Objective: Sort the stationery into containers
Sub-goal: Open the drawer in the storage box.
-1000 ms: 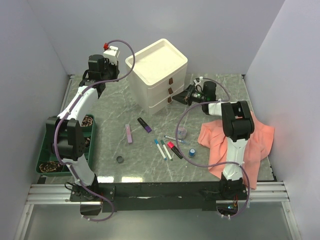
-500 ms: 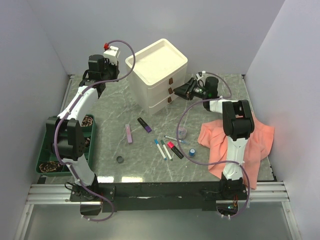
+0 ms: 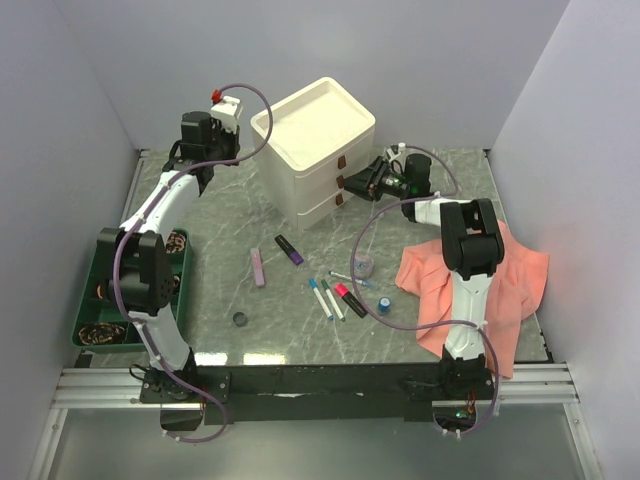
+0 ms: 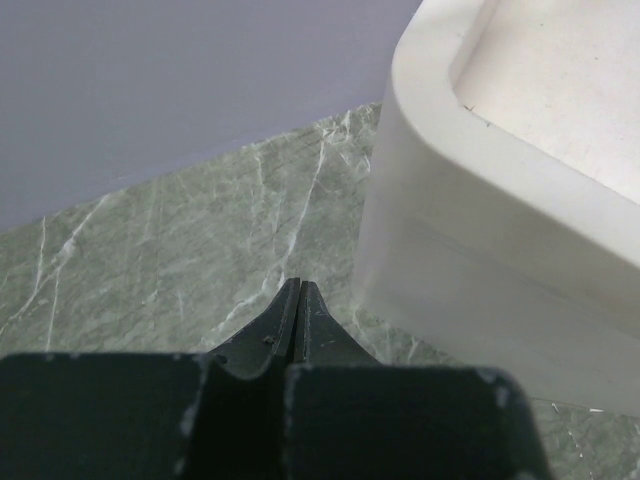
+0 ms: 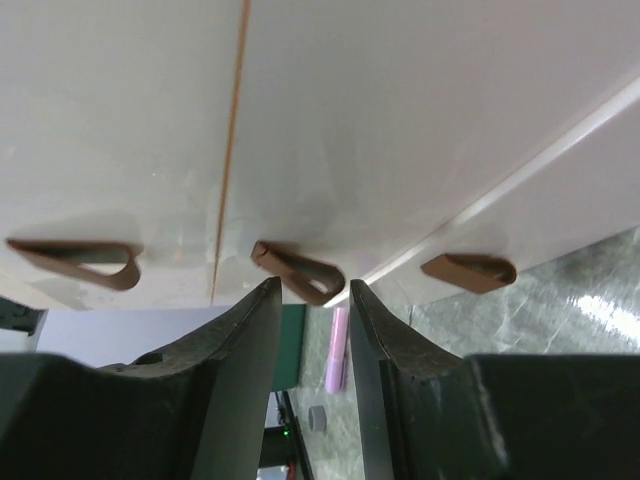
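The cream-white drawer box [image 3: 315, 150] stands at the back centre, with brown pull tabs [image 3: 343, 182] on its front. My right gripper [image 3: 353, 181] is open at the front of the drawers. In the right wrist view its fingertips [image 5: 262, 300] stand either side of the middle pull tab [image 5: 298, 275], gripper [image 5: 308, 295] not closed on it. My left gripper [image 4: 300, 292] is shut and empty, high beside the box's left side [image 4: 470, 260]. On the table lie a lilac highlighter [image 3: 258, 267], purple highlighter [image 3: 289, 249], blue-capped pens [image 3: 326, 298], red-and-black marker [image 3: 348, 299], tape roll [image 3: 364, 265], vial [image 3: 384, 304] and dark disc [image 3: 240, 319].
A green tray [image 3: 95, 300] with brown items sits at the left edge. The salmon-pink cloth [image 3: 500, 280] lies under the right arm at the right. Grey walls close in the back and both sides.
My right gripper has moved slightly at the middle pull tab. The left arm has shifted slightly. The stationery has not moved.
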Available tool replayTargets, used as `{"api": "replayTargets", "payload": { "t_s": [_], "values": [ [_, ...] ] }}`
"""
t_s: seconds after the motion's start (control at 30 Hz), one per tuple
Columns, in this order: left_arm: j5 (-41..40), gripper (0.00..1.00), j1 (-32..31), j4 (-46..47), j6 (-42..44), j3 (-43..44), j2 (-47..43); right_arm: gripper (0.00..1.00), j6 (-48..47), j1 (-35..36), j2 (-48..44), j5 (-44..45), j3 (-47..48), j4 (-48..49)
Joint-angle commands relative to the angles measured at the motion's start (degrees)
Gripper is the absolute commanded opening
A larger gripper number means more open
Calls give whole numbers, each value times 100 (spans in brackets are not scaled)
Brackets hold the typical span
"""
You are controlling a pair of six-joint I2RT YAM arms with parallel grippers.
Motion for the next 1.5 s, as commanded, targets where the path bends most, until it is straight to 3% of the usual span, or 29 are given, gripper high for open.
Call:
{"api": "replayTargets", "payload": {
  "t_s": [0.0,1.1,1.2,1.27,1.47],
  "values": [
    [-29,1,3,194,52,274,-6,41,3,65,161,46,290,139],
    [59,1,-84,194,26,248,38,36,363,100,-287,-51,35,675],
    [59,1,-93,211,26,256,47,31,355,100,-287,-94,8,684],
    [33,1,-111,212,35,257,47,22,337,109,-287,-103,-18,710],
    [15,1,-120,203,61,248,38,13,328,100,-339,-147,-79,798]
  ]
}}
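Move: The middle drawer's brown handle is already at the right fingertips, about 1 cm farther ahead and 1 cm to their left, at about their own height, with one finger above it and one below. The top drawer's handle is some 9 cm above the hand and the bottom drawer's about 8 cm below, both likewise about 1 cm ahead and 1 cm left. From the left hand, the middle handle is roughly 25 cm right, 4 cm back and 10 cm lower. The middle drawer's handle gets pinched by the right fingers: the hand first dips about 1.5 cm while easing a little under 1 cm left towards the drawer front, then rises back to its starting height. Once there, its fingers close from less than half open onto the handle's outer end, with hardly any wrist turn and no pull yet. ##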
